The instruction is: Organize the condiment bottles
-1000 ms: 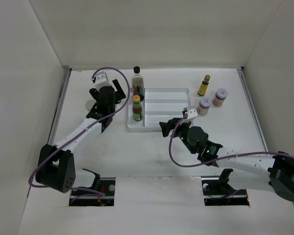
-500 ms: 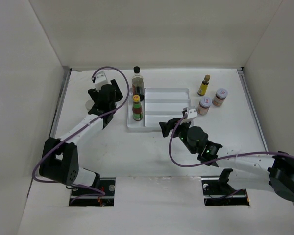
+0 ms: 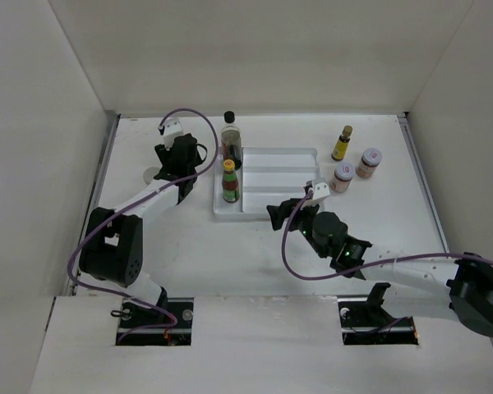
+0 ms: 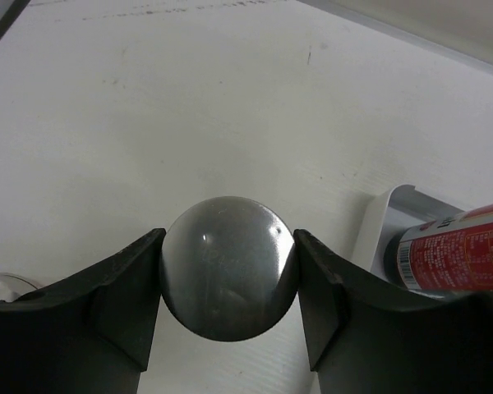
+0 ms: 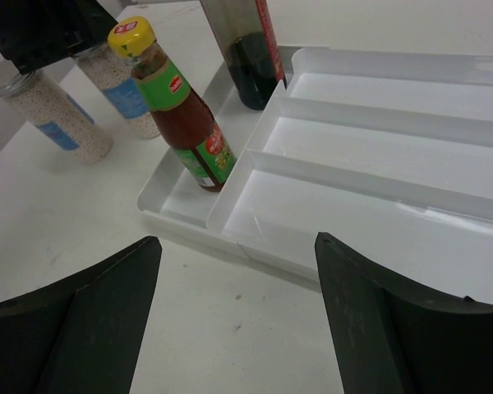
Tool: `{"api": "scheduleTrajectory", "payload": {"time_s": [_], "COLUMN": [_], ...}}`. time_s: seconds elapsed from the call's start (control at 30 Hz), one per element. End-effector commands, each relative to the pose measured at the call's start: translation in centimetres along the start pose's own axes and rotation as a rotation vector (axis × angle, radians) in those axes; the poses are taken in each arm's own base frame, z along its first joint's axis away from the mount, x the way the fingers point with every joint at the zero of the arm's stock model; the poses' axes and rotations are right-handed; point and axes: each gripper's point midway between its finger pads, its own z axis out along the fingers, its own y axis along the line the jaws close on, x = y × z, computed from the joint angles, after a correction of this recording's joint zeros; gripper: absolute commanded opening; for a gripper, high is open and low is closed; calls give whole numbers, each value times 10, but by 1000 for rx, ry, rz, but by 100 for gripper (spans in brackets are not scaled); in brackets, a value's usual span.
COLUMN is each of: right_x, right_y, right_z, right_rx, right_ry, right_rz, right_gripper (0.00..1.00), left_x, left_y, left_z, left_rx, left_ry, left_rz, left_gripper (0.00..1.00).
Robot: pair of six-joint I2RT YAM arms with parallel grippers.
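Note:
My left gripper [image 3: 181, 156] [image 4: 228, 238] is shut on the grey lid of a spice jar [image 4: 228, 267] left of the white tray [image 3: 273, 158]. The right wrist view shows this jar [image 5: 122, 86] standing on the table under the gripper. A second spice jar [image 3: 152, 174] [image 5: 45, 115] stands just left of it. The tall dark bottle [image 3: 230, 138] [image 5: 246, 49] and the red-green yellow-capped bottle [image 3: 229, 182] [image 5: 181, 107] stand in the tray's left compartment. My right gripper [image 3: 283, 215] [image 5: 238, 246] is open and empty before the tray's front edge.
A tiny yellow bottle [image 3: 342, 144] and two pale-lidded jars [image 3: 343, 176] [image 3: 368, 162] stand right of the tray. The tray's three long compartments [image 5: 378, 148] hold nothing. White walls enclose the table on three sides.
My left arm has moved down, turning its gripper a little. The right arm has not moved.

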Motion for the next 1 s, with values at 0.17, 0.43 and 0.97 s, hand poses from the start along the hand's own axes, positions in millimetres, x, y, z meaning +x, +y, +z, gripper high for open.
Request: {"api": "scheduleTrajectory", "payload": {"time_s": [0.17, 0.43, 0.97], "right_x": [-21, -26, -38], "right_y": [3, 2, -22], "right_z": [0, -3, -10], "right_rx": [-7, -5, 75], "right_ry": [-67, -88, -158], "right_rz": [34, 49, 95], "right_gripper": [82, 82, 81], "left_x": [-84, -184, -204], "left_y": [-17, -4, -163], "left_z": [-37, -145, -248], "left_rx": [100, 241, 669], "left_ry": [-192, -437, -453], "left_rz": [-131, -288, -262], "left_gripper": [35, 32, 31]}}
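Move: The left hand already grips the upper part of a white-grained jar standing on the table; the divided part of the white tray lies about 27 cm to its right, roughly level with it and 11 cm below. The sauce bottle stands some 13 cm right and 4 cm back, the dark bottle 13 cm right and 5 cm ahead, the other jar 7 cm left and 4 cm back. From the right hand, the divided part lies about 12 cm straight ahead. Left hand lifts the held jar some 26 cm, drawing back, then swings about 15 cm right towards the tray. ##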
